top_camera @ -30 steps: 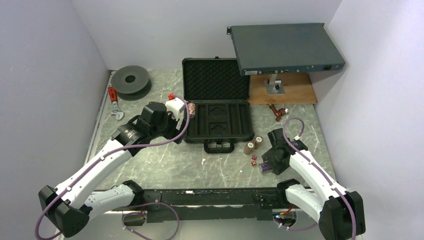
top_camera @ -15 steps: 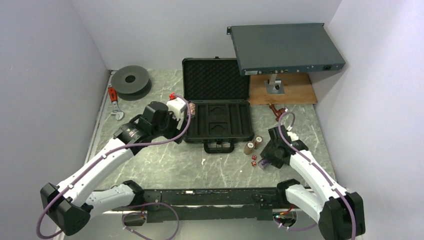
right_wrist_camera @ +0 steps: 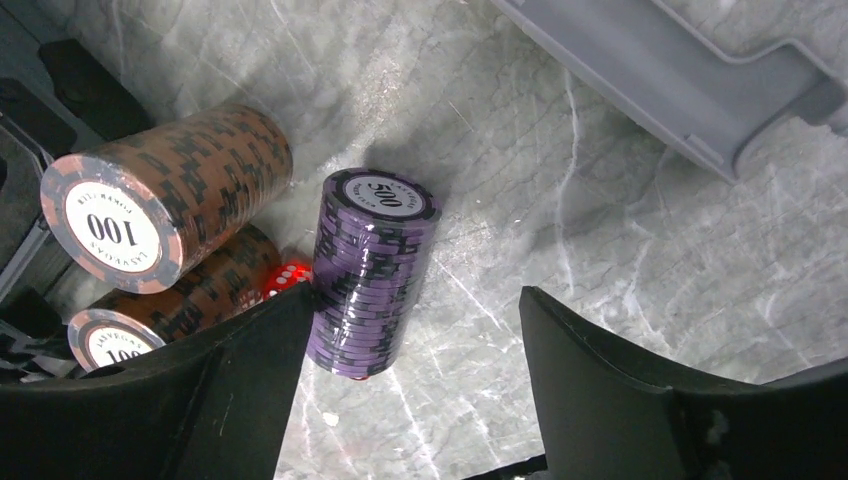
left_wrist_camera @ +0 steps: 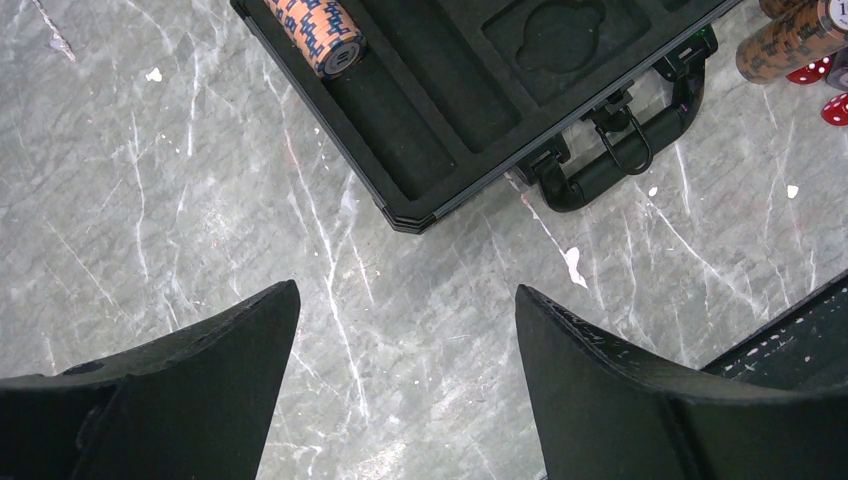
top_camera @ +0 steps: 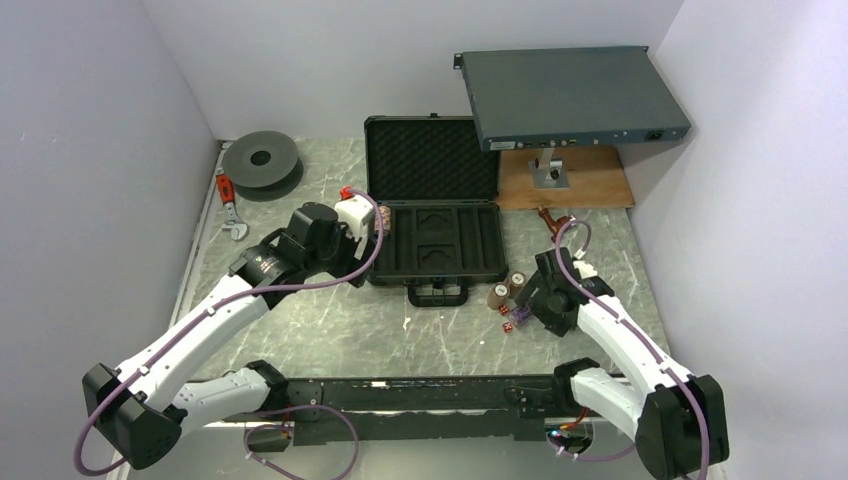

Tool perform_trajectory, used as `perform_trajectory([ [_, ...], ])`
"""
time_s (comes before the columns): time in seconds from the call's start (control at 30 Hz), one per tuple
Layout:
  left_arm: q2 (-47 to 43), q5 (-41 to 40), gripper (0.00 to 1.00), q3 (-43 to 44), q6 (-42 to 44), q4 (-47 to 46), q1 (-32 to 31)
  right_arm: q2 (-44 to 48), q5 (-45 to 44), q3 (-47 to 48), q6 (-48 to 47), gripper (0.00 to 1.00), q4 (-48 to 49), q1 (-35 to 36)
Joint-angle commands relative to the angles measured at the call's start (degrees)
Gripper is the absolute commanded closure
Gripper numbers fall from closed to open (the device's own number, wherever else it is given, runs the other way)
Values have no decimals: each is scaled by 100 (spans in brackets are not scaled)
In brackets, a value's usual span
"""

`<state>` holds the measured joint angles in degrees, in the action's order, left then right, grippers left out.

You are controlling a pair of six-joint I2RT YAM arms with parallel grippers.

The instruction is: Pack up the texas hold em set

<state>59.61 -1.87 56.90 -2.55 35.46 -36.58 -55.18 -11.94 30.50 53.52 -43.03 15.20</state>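
The black case lies open, its foam lid up at the back and its handle toward me. One brown chip stack lies in the tray's left slot. My left gripper hangs open over bare table beside the case's front left corner. Right of the handle lie two brown chip stacks and red dice. A purple chip stack lies on its side on the table, against the left finger of my open right gripper.
A grey metal rack box stands over a wooden board at the back right. A dark spool and a red-handled wrench lie at the back left. A small red-brown tool lies right of the case.
My right gripper carried the purple stack up and left toward the brown stacks, then opened, leaving it on its side. The left arm has barely moved.
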Motion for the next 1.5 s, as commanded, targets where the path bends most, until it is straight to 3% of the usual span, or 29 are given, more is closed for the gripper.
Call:
perform_trajectory([
  [0.0, -28, -49, 15, 171, 56, 40, -25, -65, -26, 118, 662, 24, -58, -17],
  [0.23, -29, -43, 16, 167, 58, 48, -25, -103, -56, 35, 1070, 28, 196, -17],
  [0.67, -71, -75, 16, 172, 62, 57, -25, -296, -353, -66, 801, 40, 536, -40],
  [1.47, -16, -69, 16, 175, 81, 75, -25, -334, -106, -453, 370, 44, 1305, -44],
])
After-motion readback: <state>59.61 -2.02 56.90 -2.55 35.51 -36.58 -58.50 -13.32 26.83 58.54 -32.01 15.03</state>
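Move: The purple chip roll lies on its side close under the right hand: about 1 cm ahead, 2 cm to its left and 2 cm below. Two brown chip rolls stand beyond it, one some 6 cm ahead and 4 cm left of the hand, the other 3 cm ahead and 7 cm left. The grey tray is level with the hand, roughly 10 cm to its right. From the left hand the purple roll lies about 33 cm right, 5 cm back and 18 cm down. Forward, about 2.5 cm, the right hand creeps over the table and sinks some 1.5 cm, mostly late on, bringing its fingers astride the purple chip roll. It first turns some 8 degrees clockwise, then eases partly back as the fingers tilt slightly outward; they narrow from wide to about half open, close beside both flanks of the roll, not yet squeezing. ##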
